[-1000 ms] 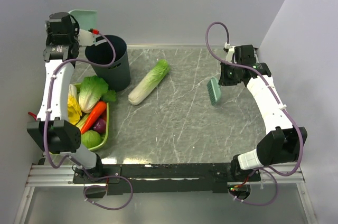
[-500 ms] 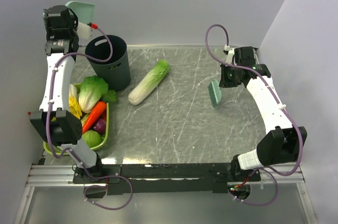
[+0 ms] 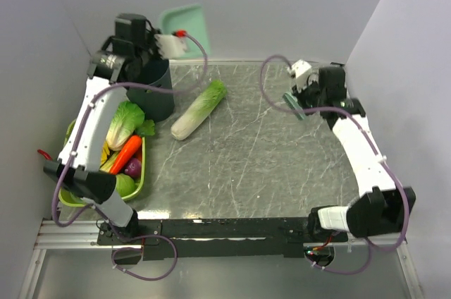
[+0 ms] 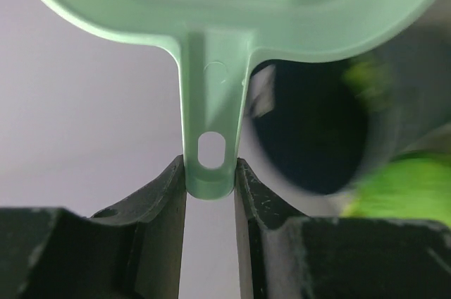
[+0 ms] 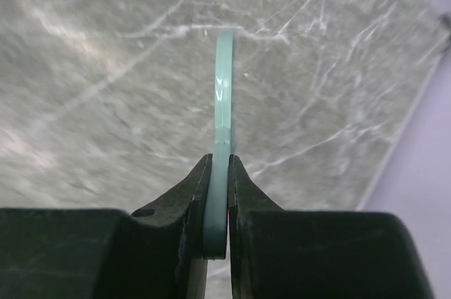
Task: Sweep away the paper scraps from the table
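Note:
My left gripper (image 3: 166,44) is shut on the handle of the teal dustpan (image 3: 184,22), held high beyond the table's back edge, just right of the dark bin (image 3: 152,92). In the left wrist view the dustpan (image 4: 232,3) handle sits pinched in that gripper (image 4: 210,168), with the bin's mouth (image 4: 310,130) blurred behind. My right gripper (image 3: 304,94) is shut on the teal hand brush (image 3: 292,101) above the table (image 3: 246,151) at the back right. The brush (image 5: 224,101) shows edge-on in the right gripper (image 5: 219,165). No paper scraps show on the table.
A long pale-green cabbage (image 3: 199,108) lies slantwise right of the bin. A lime-green tray (image 3: 139,172) with lettuce, a carrot and other vegetables sits at the left edge. Walls close in on the left, back and right.
The left arm has swung the dustpan rightward, from behind and left of the bin to its upper right. The right arm has drawn the brush toward the back and turned it.

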Controlling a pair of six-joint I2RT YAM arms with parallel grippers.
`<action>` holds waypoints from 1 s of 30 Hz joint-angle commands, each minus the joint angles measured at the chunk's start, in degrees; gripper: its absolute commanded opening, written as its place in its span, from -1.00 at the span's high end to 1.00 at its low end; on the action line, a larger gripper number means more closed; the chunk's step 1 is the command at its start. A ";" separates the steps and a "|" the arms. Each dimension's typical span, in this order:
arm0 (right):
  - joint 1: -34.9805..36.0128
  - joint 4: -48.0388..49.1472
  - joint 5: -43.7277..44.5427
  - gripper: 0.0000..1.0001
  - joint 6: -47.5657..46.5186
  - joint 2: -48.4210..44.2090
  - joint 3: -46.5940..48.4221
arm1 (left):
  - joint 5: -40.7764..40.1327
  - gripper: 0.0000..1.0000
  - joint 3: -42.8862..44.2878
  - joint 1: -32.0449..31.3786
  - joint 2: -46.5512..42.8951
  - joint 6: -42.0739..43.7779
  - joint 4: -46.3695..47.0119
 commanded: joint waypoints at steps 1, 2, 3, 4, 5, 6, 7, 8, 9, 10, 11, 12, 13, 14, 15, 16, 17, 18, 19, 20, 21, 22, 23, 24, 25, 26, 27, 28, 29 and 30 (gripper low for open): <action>1.05 15.35 -3.08 1.00 -25.99 -9.66 -11.70 | 10.19 0.98 -6.04 -7.43 -5.58 -11.23 -8.37; 1.23 20.16 -3.95 1.00 -28.49 -11.07 -14.25 | 12.46 0.98 -7.46 -8.50 -5.58 -12.72 -9.25; 1.23 21.95 -4.57 1.00 -30.95 -13.52 -18.89 | 13.35 0.98 -8.87 -9.30 -5.41 -16.65 -9.87; 1.32 24.32 -4.84 1.00 -35.41 -14.76 -21.11 | 15.28 0.98 -11.32 -10.18 -5.14 -18.86 -10.74; 1.40 26.52 -5.01 1.00 -37.37 -15.91 -26.01 | 19.56 0.98 -12.73 -10.45 -4.79 -23.24 -11.10; 1.40 31.50 -5.54 1.00 -38.96 -18.27 -28.32 | 21.17 0.98 -14.14 -10.62 -4.09 -25.11 -11.45; 1.49 33.38 -5.98 1.00 -41.58 -19.16 -30.43 | 22.58 0.98 -17.11 -11.15 -3.56 -26.87 -11.45; 1.41 34.96 -6.16 1.00 -42.92 -20.13 -34.45 | 23.46 0.98 -18.62 -11.50 -3.12 -29.58 -11.45; 1.40 39.24 -6.59 1.00 -44.15 -21.53 -36.67 | 25.21 0.98 -20.90 -11.94 -1.99 -30.65 -11.37; 1.40 41.29 -6.77 1.00 -46.42 -22.07 -38.78 | 25.40 0.99 -22.05 -13.25 -1.45 -31.62 -10.50; 1.40 43.48 -7.03 1.00 -47.32 -22.51 -42.54 | 25.14 0.98 -23.37 -14.13 -0.93 -33.54 -9.27; 1.40 45.07 -7.30 1.00 -47.93 -23.21 -44.23 | 24.18 0.98 -25.12 -15.01 0.38 -34.26 -8.65; 1.40 47.87 -7.56 1.00 -49.33 -23.39 -45.82 | 24.17 0.98 -25.49 -16.67 1.09 -34.79 -8.38; 1.40 49.03 -7.56 1.00 -50.04 -23.56 -48.62 | 24.35 0.98 -25.75 -17.38 1.97 -36.01 -7.60; 1.40 50.17 -7.56 1.00 -51.44 -24.00 -49.95 | 24.35 0.98 -26.28 -17.91 3.81 -36.89 -7.07; 1.40 52.97 -7.48 1.00 -52.24 -24.18 -51.44 | 24.09 0.98 -26.28 -19.14 4.96 -37.77 -6.63; 1.40 54.47 -7.21 1.00 -53.12 -24.27 -54.42 | 24.00 0.98 -25.76 -19.76 6.45 -38.83 -7.84; 1.40 56.67 -7.13 1.00 -55.04 -24.53 -56.01 | 23.91 0.98 -24.63 -20.29 9.51 -39.45 -8.37; 1.40 59.82 -7.04 1.00 -56.28 -24.79 -57.59 | 23.74 0.98 -24.09 -20.90 11.02 -40.24 -8.81; 1.40 61.16 -7.21 1.00 -57.51 -24.97 -60.48 | 23.82 0.98 -23.39 -21.08 12.42 -41.72 -9.34; 1.32 62.21 -7.30 1.00 -59.52 -25.84 -61.90 | 24.08 0.98 -22.51 -21.08 14.70 -42.61 -9.87; 1.40 63.09 -7.39 1.00 -60.41 -26.37 -63.14 | 24.43 0.98 -22.42 -21.08 15.33 -43.40 -9.70; 1.49 64.06 -7.65 1.00 -61.03 -27.51 -65.32 | 24.52 0.98 -22.85 -21.00 15.69 -44.80 -9.09; 1.41 63.90 -7.74 1.00 -61.82 -28.22 -66.13 | 24.61 0.98 -23.81 -21.08 15.78 -45.42 -7.86; 1.40 63.37 -7.74 1.00 -61.91 -29.01 -66.74 | 24.61 0.98 -24.26 -21.08 15.78 -46.04 -6.98; 1.40 61.54 -8.09 1.00 -61.91 -30.84 -67.62 | 24.70 0.98 -24.61 -21.08 15.87 -47.00 -6.71; 1.40 60.22 -8.26 1.00 -61.83 -31.90 -67.89 | 24.70 0.98 -25.14 -21.08 16.39 -47.27 -6.19; 1.40 58.81 -8.61 1.00 -61.83 -32.87 -68.15 | 24.61 0.98 -25.40 -21.08 16.65 -47.62 -5.92; 1.32 56.45 -9.23 1.00 -61.83 -34.97 -68.68 | 24.53 0.98 -25.75 -21.00 17.01 -48.06 -5.57; 1.40 55.47 -9.49 1.00 -61.91 -36.04 -69.03 | 24.53 0.98 -26.54 -21.08 17.18 -48.15 -4.70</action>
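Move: The left hand, with the dustpan, is up by the bin, whose middle is about 6 cm back, 4 cm right and 29 cm below. It heads for bare table some 16 cm back, 25 cm right and 40 cm below; the napa cabbage lies about 8 cm back, 17 cm right and 38 cm below. The right hand's brush goes to bare table 4 cm back, 2 cm left and 24 cm below, with the cabbage 29 cm left and 1 cm ahead of that hand. Keeping its grip on the dustpan handle, the left hand comes away from the bin, dropping about 33 cm while going right 20 cm and back 15 cm, and tips its fingers down some 60 degrees to bring the pan low over the bare table just right of the napa cabbage. The right hand, still pinching the brush handle, sinks about 14 cm and draws back 8 cm, rolling its left side down so that the brush turns flat with its bristles pointing forward; whether either tool touches the table can't be seen. ##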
